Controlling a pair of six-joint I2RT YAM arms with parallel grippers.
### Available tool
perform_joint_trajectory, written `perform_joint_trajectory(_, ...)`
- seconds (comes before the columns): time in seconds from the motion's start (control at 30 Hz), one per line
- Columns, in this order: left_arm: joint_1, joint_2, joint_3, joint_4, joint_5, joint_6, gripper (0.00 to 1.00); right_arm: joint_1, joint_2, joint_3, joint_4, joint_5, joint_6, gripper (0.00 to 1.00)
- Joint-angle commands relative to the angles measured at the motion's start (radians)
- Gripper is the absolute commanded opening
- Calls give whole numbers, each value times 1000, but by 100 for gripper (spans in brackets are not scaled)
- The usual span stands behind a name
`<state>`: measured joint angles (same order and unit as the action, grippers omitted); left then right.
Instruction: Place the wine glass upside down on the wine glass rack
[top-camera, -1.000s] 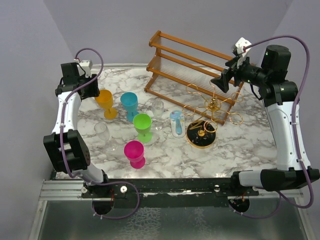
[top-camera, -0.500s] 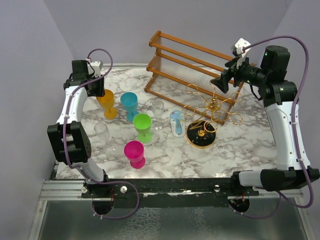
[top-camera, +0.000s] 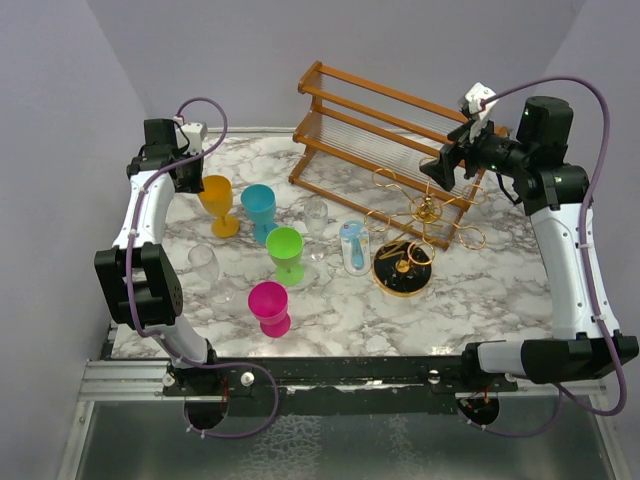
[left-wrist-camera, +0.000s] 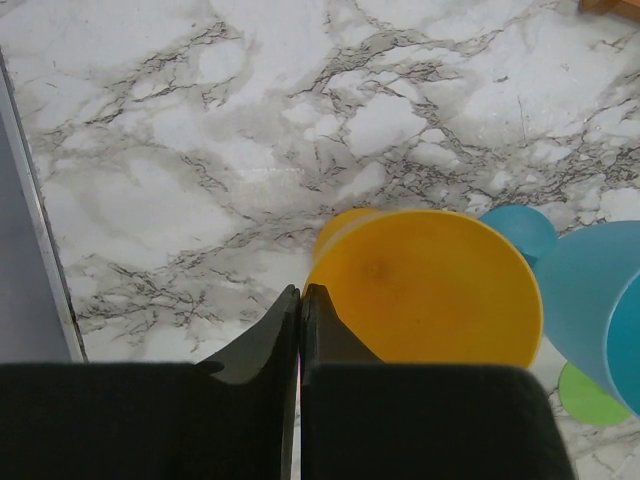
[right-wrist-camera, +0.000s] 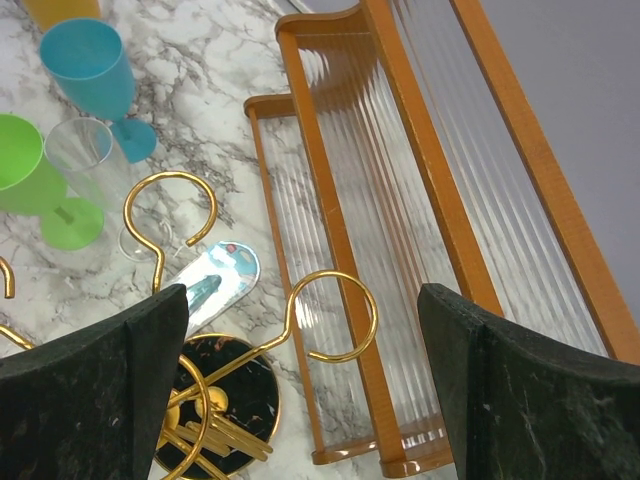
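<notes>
An orange wine glass (top-camera: 216, 192) (left-wrist-camera: 430, 290) stands upright at the table's back left. My left gripper (top-camera: 190, 172) (left-wrist-camera: 301, 290) is shut at its near rim, with one finger inside the bowl and the other outside, and the rim edge pinched between them. The gold wire wine glass rack (top-camera: 422, 212) (right-wrist-camera: 335, 315) stands right of centre on a round black base (top-camera: 403, 268); nothing hangs on it. My right gripper (top-camera: 441, 165) (right-wrist-camera: 300, 300) hovers wide open above the rack's back loops, holding nothing.
Teal (top-camera: 259, 205), green (top-camera: 285, 250) and pink (top-camera: 268, 303) glasses and two clear ones (top-camera: 316, 215) (top-camera: 204, 262) stand mid-table. A flat pale item with a blue piece on it lies beside the rack's base. A brown wooden slatted shelf (top-camera: 380, 130) stands behind the rack.
My left gripper moved right to the orange glass and shut on its rim; the glass shifted slightly right. The right arm leaned in a little over the rack, still open.
</notes>
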<state>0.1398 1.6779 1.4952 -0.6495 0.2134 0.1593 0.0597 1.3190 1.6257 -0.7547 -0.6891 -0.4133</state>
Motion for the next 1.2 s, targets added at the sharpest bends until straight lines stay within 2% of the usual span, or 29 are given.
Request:
perform_joint_trajectory(0.0,-5,-22,56,-25,-8,28,0,-1,-34,1,23,-16,1,97)
perform_joint_trajectory(0.27,-4,-157,123,-29,-79,-3,0,-1,-40,32,77,116,74,97)
perform_joint_trajectory(0.43,-9,-222,205,3,11,-49,0,-1,-51,36,120,172,130,97)
perform_joint_trajectory(0.67,-28,-241,374,117,315,-290,0,-1,-5,107,174,74,244,95)
perform_joint_trajectory(0.83,-97,-201,429,233,487,-497,0,0,35,148,232,-22,329,92)
perform_joint_trajectory(0.97,-204,-164,470,282,514,-538,0,3,66,162,270,-75,399,92)
perform_joint_trajectory(1.17,-295,-147,461,439,538,-614,0,6,62,108,378,-159,532,92)
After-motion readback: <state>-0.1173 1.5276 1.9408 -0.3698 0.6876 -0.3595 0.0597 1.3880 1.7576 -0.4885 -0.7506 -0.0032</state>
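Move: The left gripper already pinches the orange goblet's rim, its middle about 4 cm to the right and 8 below. The open right gripper is roughly 52 cm right, 9 back and 19 higher. The blue goblet stands 15 cm right, 2 back; the green one 22 right, 13 back; the gold wine glass rack 53 right, 11 back. From the right gripper the orange goblet is some 48 cm left, 9 ahead and 27 below. Keep the left fingers shut on the orange goblet's rim and lift it fast, straight up at first, about 32 cm; then carry it some 20 cm right towards the open right gripper, easing slightly back. Swing the fingertips up to level and clockwise, left side rolling down, nearly 60 degrees altogether. Raise the right gripper 8 cm, left side rolling up, fingers kept open. ##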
